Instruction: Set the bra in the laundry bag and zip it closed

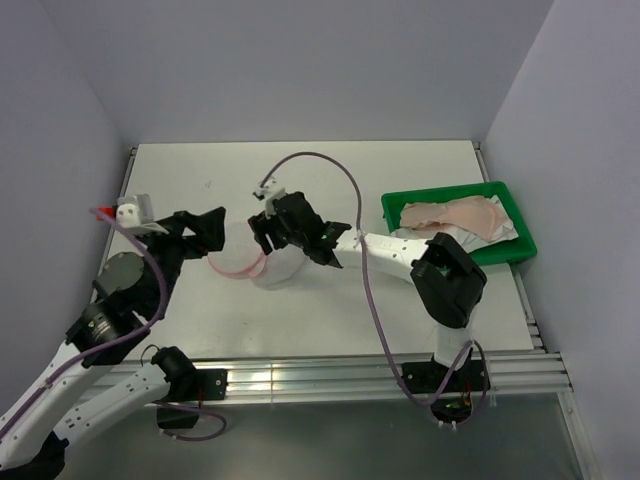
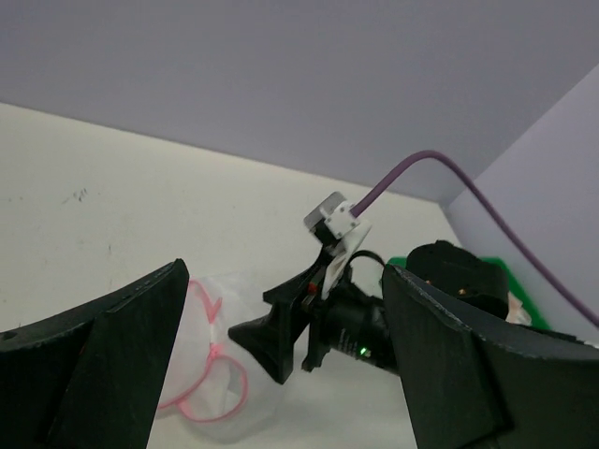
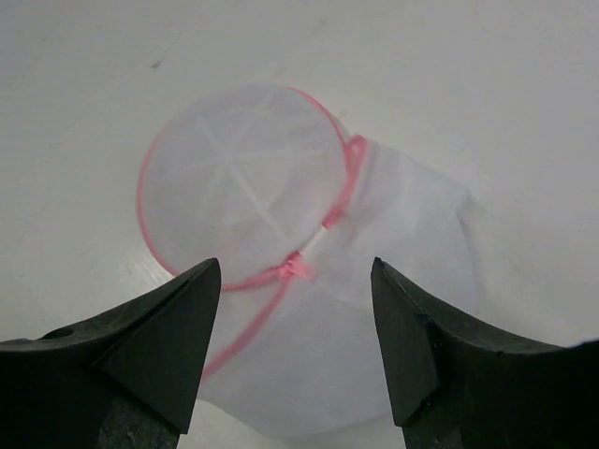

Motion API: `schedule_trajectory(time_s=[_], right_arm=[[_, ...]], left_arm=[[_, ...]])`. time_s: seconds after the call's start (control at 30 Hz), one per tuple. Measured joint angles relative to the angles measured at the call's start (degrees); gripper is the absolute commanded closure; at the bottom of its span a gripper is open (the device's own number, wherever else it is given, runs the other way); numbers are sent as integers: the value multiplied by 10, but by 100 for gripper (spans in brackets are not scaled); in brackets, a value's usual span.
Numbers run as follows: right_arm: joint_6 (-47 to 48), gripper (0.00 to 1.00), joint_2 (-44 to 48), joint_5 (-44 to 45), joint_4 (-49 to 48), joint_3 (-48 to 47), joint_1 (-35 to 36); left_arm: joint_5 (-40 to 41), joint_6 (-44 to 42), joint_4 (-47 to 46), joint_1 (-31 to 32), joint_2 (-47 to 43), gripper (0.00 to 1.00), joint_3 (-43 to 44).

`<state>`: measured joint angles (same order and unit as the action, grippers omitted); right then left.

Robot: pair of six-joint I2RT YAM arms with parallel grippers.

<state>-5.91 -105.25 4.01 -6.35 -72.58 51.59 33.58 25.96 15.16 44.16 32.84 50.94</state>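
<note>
The white mesh laundry bag (image 1: pixel 262 266) with its pink zip line lies on the table between the two grippers; it also shows in the left wrist view (image 2: pixel 213 374) and the right wrist view (image 3: pixel 281 253). Its round lid flap is folded open. My right gripper (image 1: pixel 266 232) is open and hovers just above the bag, jaws either side of the zip's hinge. My left gripper (image 1: pixel 212 228) is open and empty, just left of the bag. The pale pink bra (image 1: pixel 455 213) lies in the green tray (image 1: pixel 525 238) at the right.
White fabric lies under the bra in the tray. A purple cable arcs above the right arm. The table (image 1: pixel 320 320) has raised rails at its left and right edges and a wall behind.
</note>
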Motion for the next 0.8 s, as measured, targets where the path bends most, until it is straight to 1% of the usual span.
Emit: schedule_trajectory(time_s=[0.13, 0.2, 0.4, 0.47, 0.53, 0.67, 0.73, 0.8], right_arm=[[75, 27, -32, -34, 23, -77, 39], [106, 27, -66, -56, 41, -125, 58], [179, 28, -206, -77, 109, -280, 103], [194, 28, -251, -68, 138, -326, 110], [207, 27, -294, -42, 162, -370, 116], [228, 27, -343, 11, 195, -423, 122], [236, 30, -357, 33, 202, -437, 123], [239, 35, -359, 51, 206, -438, 123]], left_arm=[[21, -3, -4, 0, -28, 10, 30], [28, -4, -9, 0, -41, 10, 35], [34, -5, -8, -1, -52, 10, 33], [34, -8, -9, -1, -54, 10, 30], [34, -9, -10, -1, -55, 10, 27], [34, -9, -9, -1, -55, 10, 21], [33, -9, -8, -1, -55, 10, 17], [33, -8, -7, -1, -55, 11, 15]])
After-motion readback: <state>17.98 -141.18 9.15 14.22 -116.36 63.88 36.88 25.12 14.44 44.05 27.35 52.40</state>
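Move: The laundry bag lies almost straight under the open right hand, its middle about 1 cm ahead, 3 cm left and 12 cm below. The pink rim on the left side of its round lid, where the hand is bound, is some 14 cm to the left and 1 cm back, just as far below. From the left hand, the bag's middle is roughly 8 cm ahead, 2 cm right and a good 33 cm down. Over the bag's lid and to its left rim the right hand swings about 15 cm left, first lifting slightly and drawing back, then sinking some 11 cm and easing a little forward, fingers still open. Its wrist yaws counter-clockwise and rolls left side down, some 20 degrees each. The left hand backs off up and to the left. ##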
